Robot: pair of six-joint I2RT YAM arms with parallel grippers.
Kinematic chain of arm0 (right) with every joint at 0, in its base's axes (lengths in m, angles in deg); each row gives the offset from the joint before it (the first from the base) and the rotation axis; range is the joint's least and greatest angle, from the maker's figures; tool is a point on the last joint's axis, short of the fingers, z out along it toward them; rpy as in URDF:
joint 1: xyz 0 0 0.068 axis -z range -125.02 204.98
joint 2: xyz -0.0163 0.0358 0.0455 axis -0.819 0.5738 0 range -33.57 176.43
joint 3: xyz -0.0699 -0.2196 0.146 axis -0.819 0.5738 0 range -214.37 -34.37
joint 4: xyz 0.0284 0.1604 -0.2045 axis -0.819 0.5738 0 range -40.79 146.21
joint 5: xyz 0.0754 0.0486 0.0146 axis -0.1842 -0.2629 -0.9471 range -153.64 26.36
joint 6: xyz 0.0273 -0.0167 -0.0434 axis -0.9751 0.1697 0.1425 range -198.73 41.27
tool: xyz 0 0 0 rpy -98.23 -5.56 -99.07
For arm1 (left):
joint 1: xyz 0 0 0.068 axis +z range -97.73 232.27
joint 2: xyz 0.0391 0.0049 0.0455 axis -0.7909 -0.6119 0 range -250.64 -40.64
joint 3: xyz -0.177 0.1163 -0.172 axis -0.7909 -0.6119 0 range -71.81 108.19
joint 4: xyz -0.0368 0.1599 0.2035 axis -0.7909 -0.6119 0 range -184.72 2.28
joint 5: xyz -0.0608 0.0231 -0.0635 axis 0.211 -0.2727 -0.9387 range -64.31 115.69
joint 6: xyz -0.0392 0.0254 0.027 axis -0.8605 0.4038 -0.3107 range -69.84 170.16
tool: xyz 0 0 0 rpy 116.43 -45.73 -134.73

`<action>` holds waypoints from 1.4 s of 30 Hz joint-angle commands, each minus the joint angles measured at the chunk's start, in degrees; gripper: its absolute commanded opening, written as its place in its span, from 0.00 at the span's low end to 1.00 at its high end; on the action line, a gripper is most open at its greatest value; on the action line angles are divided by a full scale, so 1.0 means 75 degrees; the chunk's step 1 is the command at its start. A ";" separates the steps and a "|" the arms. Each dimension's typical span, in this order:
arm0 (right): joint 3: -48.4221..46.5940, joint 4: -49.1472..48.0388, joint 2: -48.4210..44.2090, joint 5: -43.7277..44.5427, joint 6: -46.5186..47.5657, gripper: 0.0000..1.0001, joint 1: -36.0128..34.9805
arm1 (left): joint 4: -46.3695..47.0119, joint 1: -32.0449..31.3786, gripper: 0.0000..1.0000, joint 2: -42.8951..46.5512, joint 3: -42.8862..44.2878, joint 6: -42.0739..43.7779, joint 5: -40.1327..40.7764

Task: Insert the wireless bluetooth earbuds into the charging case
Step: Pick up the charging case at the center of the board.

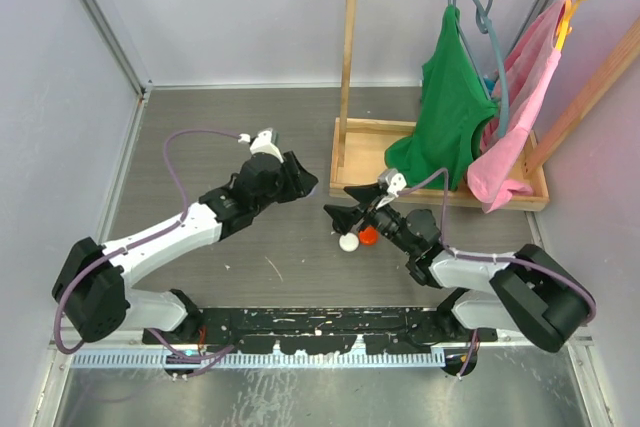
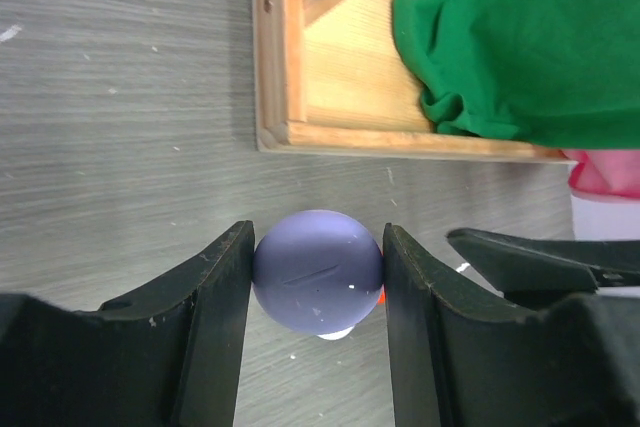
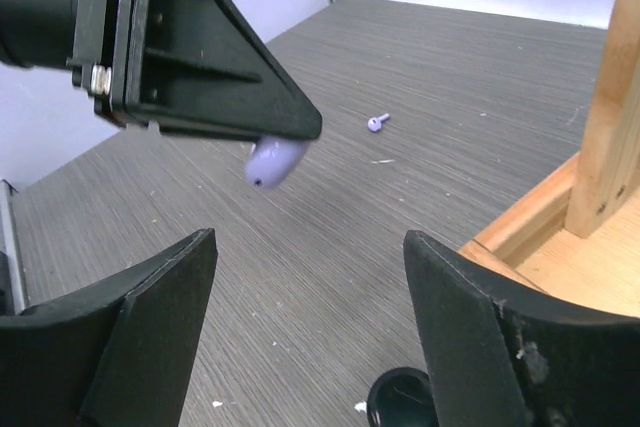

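Note:
My left gripper (image 2: 318, 229) is shut on a round lilac charging case (image 2: 318, 270) and holds it above the grey table. From the right wrist view the same case (image 3: 275, 160) pokes out under the left gripper's black fingers (image 3: 215, 67). One tiny lilac earbud (image 3: 377, 122) lies on the table beyond it. My right gripper (image 3: 309, 235) is open, with nothing between its fingers, and faces the case from a short way off. In the top view the left gripper (image 1: 305, 184) and the right gripper (image 1: 340, 215) nearly meet at mid-table.
A wooden tray (image 1: 360, 162) with an upright rack stands at the back right, with a green garment (image 1: 450, 107) and a pink one (image 1: 520, 117) hanging from it. A white disc (image 1: 348, 242) and a red disc (image 1: 368, 236) lie below the right gripper. A black disc (image 3: 400, 402) lies near its fingers.

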 commanded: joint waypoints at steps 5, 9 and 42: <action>-0.0474 -0.1966 0.0780 -0.0328 -0.0428 0.77 0.0020 | 0.1474 -0.0994 0.39 0.0465 -0.0291 -0.0513 0.1109; -0.0527 -0.2099 0.1030 -0.0262 -0.0545 0.75 0.0020 | 0.1607 -0.1340 0.40 0.0453 -0.0224 -0.0320 0.1412; -0.0445 -0.3068 0.1288 -0.1461 -0.0916 0.07 0.0072 | 0.2595 -0.1816 0.71 0.2619 -0.1399 0.3482 0.0339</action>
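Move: The left hand already holds the lilac charging case at its fingertips; the open right fingers it is bound for are about 8 cm to its right, 4 cm back and 1 cm higher. From the right hand, that case lies about 4 cm ahead, 7 cm left and 1 cm lower. On the table some 17 cm below the right hand are the black case 3 cm ahead and 2 cm right, the white one 2 cm back and 3 cm right, and the red one level, 9 cm right. Left hand carries the charging case about 7 cm right, back and up, opening once the right pinches it. ##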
